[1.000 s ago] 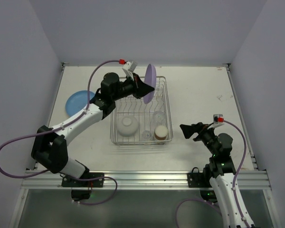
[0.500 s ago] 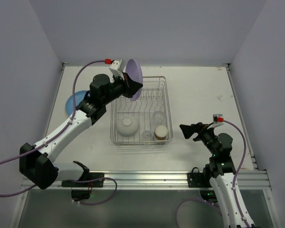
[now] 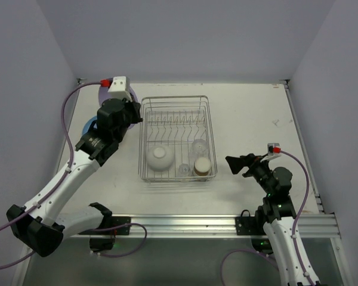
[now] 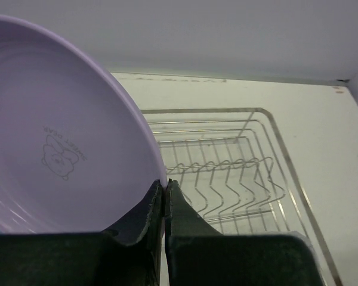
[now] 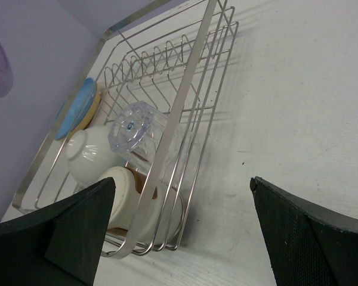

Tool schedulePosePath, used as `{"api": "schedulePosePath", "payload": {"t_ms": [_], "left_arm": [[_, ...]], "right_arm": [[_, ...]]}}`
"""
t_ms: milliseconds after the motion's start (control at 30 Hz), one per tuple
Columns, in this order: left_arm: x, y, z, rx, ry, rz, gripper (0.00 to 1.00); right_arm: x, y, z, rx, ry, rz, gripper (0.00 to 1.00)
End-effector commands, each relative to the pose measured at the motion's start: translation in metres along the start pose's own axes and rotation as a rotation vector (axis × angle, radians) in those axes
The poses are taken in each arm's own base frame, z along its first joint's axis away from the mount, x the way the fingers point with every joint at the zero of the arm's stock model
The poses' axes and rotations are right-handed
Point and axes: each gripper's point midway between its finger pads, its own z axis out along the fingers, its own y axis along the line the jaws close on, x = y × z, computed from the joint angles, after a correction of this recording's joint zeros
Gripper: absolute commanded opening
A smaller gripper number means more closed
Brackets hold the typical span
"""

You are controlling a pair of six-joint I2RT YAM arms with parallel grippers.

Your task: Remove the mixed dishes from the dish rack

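Observation:
My left gripper (image 4: 166,185) is shut on the rim of the purple plate (image 4: 53,149), which it holds tilted in the air to the left of the dish rack (image 3: 206,128). In the top view the left wrist covers most of that plate. Low in the rack sit a white bowl (image 3: 160,158), a clear glass (image 3: 198,146), a smaller glass (image 3: 184,170) and a brown cup (image 3: 202,167). The rack's prong row (image 4: 227,173) holds nothing. My right gripper (image 3: 238,164) stands open just right of the rack, with nothing between its fingers.
A blue plate (image 3: 88,130) lies on the table left of the rack, partly under my left arm, and a tan edge (image 5: 96,101) shows beneath it. White walls close in the table on the left, back and right.
My left arm has swung left with the purple plate, from above the rack's back edge to the space over the blue plate. The right arm has not moved.

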Motion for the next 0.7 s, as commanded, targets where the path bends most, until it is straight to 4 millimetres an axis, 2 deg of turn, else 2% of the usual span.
{"api": "schedulePosePath", "payload": {"t_ms": [0, 233, 667], "left_arm": [[-0.012, 0.049, -0.013, -0.227, -0.05, 0.059, 0.0], [0.0, 0.086, -0.019, -0.386, -0.055, 0.036, 0.0], [0.025, 0.129, 0.002, -0.508, 0.026, -0.016, 0.0]], "right_arm": [[-0.015, 0.009, 0.001, -0.029, -0.04, -0.024, 0.99], [-0.014, 0.009, 0.002, -0.029, -0.034, -0.023, 0.99], [-0.014, 0.009, 0.002, -0.028, -0.033, -0.021, 0.99]]}}
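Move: The left gripper already holds the purple plate by its right rim; the blue plate, lying on the yellow one, is about 12 cm ahead, 25 cm left and 28 cm below. The dish rack's middle lies roughly 13 cm right, 4 cm ahead and 26 cm down, and the white bowl some 6 cm right, 4 cm back and 26 cm down. From the idle right hand, the blue plate is about 25 cm ahead, 57 cm left and 12 cm below. Bring the left gripper about 11 cm to the left, away from the rack and towards the stacked plates, and sink it some 6 cm, mostly once the swing is under way. Turn the wrist about 25 degrees counter-clockwise as it goes, tipping the fingers slightly down, and keep the purple plate's rim pinched between shut fingers. ##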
